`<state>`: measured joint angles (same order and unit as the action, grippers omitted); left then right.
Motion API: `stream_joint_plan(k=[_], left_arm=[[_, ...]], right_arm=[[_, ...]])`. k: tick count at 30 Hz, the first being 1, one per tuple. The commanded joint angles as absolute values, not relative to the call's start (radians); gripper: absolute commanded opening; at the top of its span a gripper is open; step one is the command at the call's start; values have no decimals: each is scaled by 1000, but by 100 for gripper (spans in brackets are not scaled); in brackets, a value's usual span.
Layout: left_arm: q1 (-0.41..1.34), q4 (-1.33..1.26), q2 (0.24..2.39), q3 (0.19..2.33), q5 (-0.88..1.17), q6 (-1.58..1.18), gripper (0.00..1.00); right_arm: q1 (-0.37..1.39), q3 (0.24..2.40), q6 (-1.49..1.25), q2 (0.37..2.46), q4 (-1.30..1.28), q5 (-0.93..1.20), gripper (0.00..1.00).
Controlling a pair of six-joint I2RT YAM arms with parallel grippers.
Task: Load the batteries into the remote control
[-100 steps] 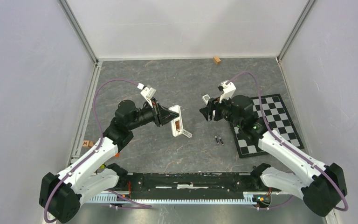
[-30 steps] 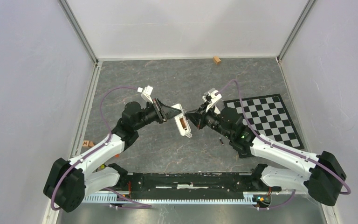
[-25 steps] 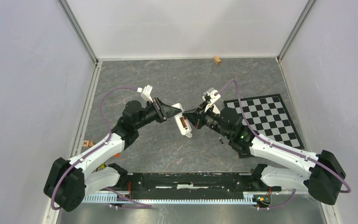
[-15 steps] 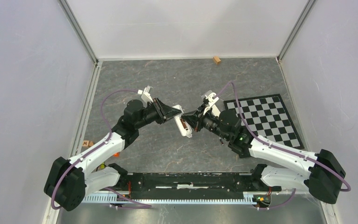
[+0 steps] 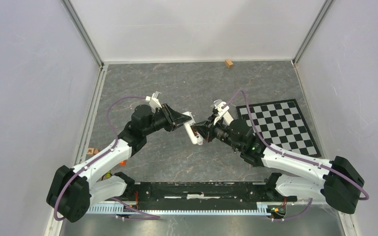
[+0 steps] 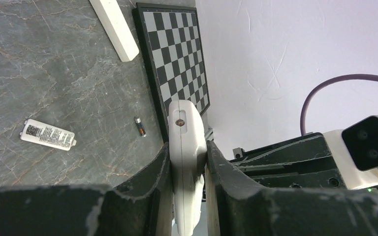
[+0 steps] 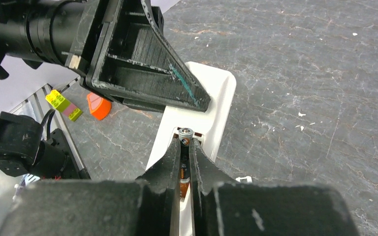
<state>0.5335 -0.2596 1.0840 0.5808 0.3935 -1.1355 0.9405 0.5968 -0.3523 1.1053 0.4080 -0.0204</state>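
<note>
My left gripper (image 5: 184,119) is shut on the white remote control (image 5: 193,132) and holds it on edge above the middle of the table. In the left wrist view the remote control (image 6: 186,129) sits clamped between both fingers. My right gripper (image 7: 184,145) is shut with its fingertips at a brownish battery (image 7: 185,135), whose metal end touches the remote control (image 7: 215,96) at its open compartment. The right gripper (image 5: 203,132) meets the remote from the right. Another battery (image 6: 139,126) lies loose on the table.
A checkerboard mat (image 5: 280,125) lies at the right. A labelled white battery cover (image 6: 48,134) rests on the table, and a white bar (image 6: 114,27) lies by the mat's corner. A wooden block (image 5: 229,63) sits at the back wall. Small coloured blocks (image 7: 61,104) lie near the left arm.
The right gripper has moved left until it reached the remote's compartment. The left gripper shifted the remote slightly towards it. The left grip stayed the same, and the right gripper closed.
</note>
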Motion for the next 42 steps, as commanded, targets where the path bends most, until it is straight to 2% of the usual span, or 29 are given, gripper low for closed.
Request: stream_joint_plan(k=[1, 4, 15, 18, 24, 30, 33, 37, 42], left_arm=[[528, -281, 1080, 629, 392, -1192, 2], [527, -281, 1080, 632, 394, -1192, 2], [517, -226, 1074, 645, 392, -1128, 2], [511, -216, 1081, 648, 394, -1098, 2], [503, -240, 1099, 653, 407, -1011, 2], [493, -343, 1109, 641, 420, -1006, 2], [491, -410, 1114, 636, 415, -1023, 2], [486, -445, 1110, 648, 381, -1032, 2], [482, -462, 1099, 671, 330, -1043, 2]], right_arm=[[944, 577, -333, 1111, 450, -5, 11], [944, 566, -330, 1104, 437, -3, 15], [944, 597, -371, 1038, 343, 6, 43], [944, 629, -393, 1020, 304, 7, 53], [941, 661, -475, 979, 266, -24, 79], [920, 638, -654, 935, 249, -74, 98], [878, 619, -820, 921, 222, -120, 98], [764, 717, -973, 992, 120, -44, 98], [735, 723, -1162, 1027, 168, -11, 98]])
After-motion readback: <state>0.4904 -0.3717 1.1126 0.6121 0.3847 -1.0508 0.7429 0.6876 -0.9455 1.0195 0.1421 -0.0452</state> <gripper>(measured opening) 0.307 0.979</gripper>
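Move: The right fingertips still straddle a battery at the open compartment of the remote that the left fingers grip. The compartment lies about 1 cm back, 1 cm left and 1 cm below the right hand, and some 4 cm back, 2 cm right and 1 cm below the left. From the right hand, the cover is about 4 cm straight back, the spare battery 8 cm back and 17 right, the other remote 8 cm ahead and 14 right, all some 18 cm down. The right fingertips, already on the battery at the compartment, ease down and back about 1.5 cm, spread from nearly shut to fully open and let go of it. The hand then climbs away some 4 cm, swings right and forward about 5 cm each, turning clockwise and tipping over. The left keeps its grip on the remote, finally carrying it up and forward about 2.5 cm each. ##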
